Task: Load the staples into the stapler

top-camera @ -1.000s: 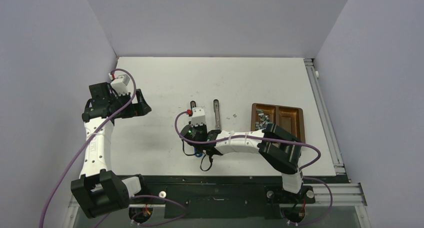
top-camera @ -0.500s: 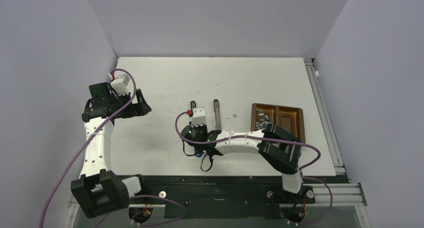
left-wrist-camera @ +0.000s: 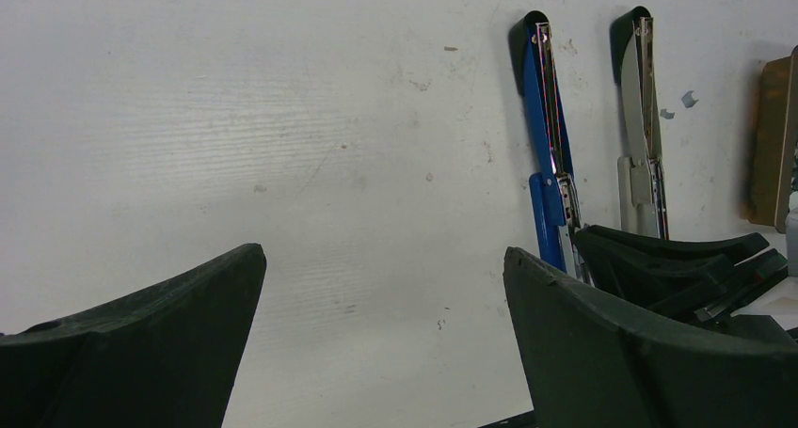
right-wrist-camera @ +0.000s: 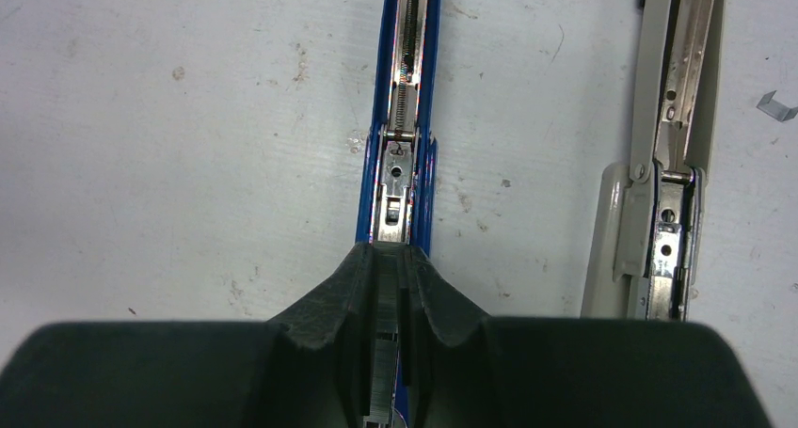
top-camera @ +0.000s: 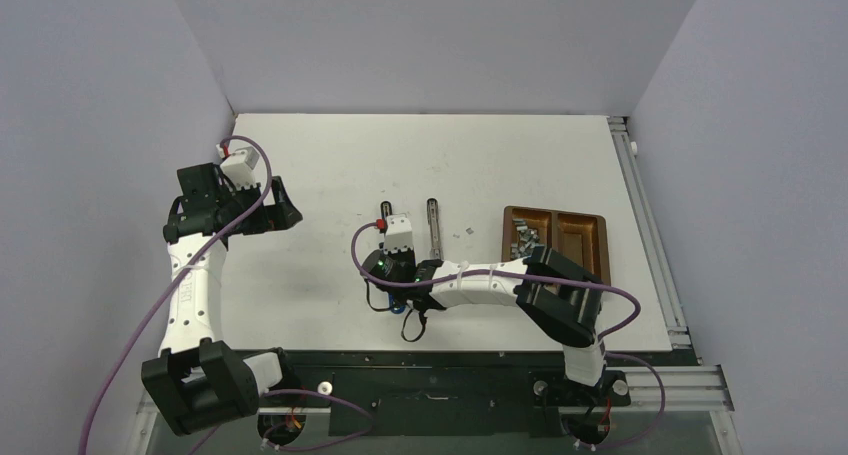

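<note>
A blue stapler (right-wrist-camera: 406,118) lies opened flat on the white table, its metal channel facing up. My right gripper (right-wrist-camera: 395,254) hangs right over that channel, shut on a silver strip of staples (right-wrist-camera: 384,353) that shows between its fingers. More staples (top-camera: 525,237) lie in a loose pile in the left compartment of a brown tray (top-camera: 580,237). In the top view the right wrist hides most of the blue stapler (top-camera: 385,211). My left gripper (left-wrist-camera: 384,249) is open with nothing in it, over bare table well to the left (top-camera: 285,213).
A second, grey stapler (right-wrist-camera: 668,146) lies opened just right of the blue one, also seen in the top view (top-camera: 433,227). Two loose staple (right-wrist-camera: 777,106) pieces rest on the table between it and the tray. Walls close off the table's left, right and back sides.
</note>
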Available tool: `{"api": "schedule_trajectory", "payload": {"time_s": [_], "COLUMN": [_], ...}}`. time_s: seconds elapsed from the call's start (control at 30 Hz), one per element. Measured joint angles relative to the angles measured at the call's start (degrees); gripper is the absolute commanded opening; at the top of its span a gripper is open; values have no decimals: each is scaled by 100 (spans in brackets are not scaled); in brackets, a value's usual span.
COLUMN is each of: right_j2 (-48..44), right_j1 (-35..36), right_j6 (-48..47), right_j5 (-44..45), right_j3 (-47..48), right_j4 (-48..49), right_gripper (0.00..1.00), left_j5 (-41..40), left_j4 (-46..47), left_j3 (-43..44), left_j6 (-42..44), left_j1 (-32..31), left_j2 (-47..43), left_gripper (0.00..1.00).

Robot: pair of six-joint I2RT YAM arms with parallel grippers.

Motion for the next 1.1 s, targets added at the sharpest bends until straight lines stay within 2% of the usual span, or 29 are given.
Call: {"api": "schedule_trajectory", "payload": {"time_s": [0.6, 0.9, 1.1], "right_j2": [81, 81, 79], "right_j1": [0, 0, -2], "right_j6": [0, -4, -24], "right_j5": [-2, -59, -90], "right_j3": [-9, -66, -74], "right_j4": [66, 74, 74], "right_gripper": [9, 32, 33], "left_j5": [0, 2, 2], "left_j4": [0, 0, 0], "left_j3": [17, 17, 17], "left_j6": [0, 0, 0], "left_j1": [0, 0, 0], "left_j2": [0, 0, 0], "left_gripper": [96, 96, 96]}}
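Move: The open channel of the blue stapler lies right under the right hand, about 1 cm below the point between its fingers, which already hold a strip of staples lined up with it. The grey stapler stands some 9 cm to the right and 3 cm farther out; loose staples lie about 14 cm right and 8 cm ahead of the hand. From the idle left hand, the channel is about 23 cm right, 6 cm back and 16 cm down. The staple strip, still pinched at first, is lowered about half a centimetre into the blue stapler's channel by the right hand, which then stays there with its wrist steady. The fingers then open to about a third, letting go of the strip on both sides while the hand sinks roughly another half centimetre around it. ##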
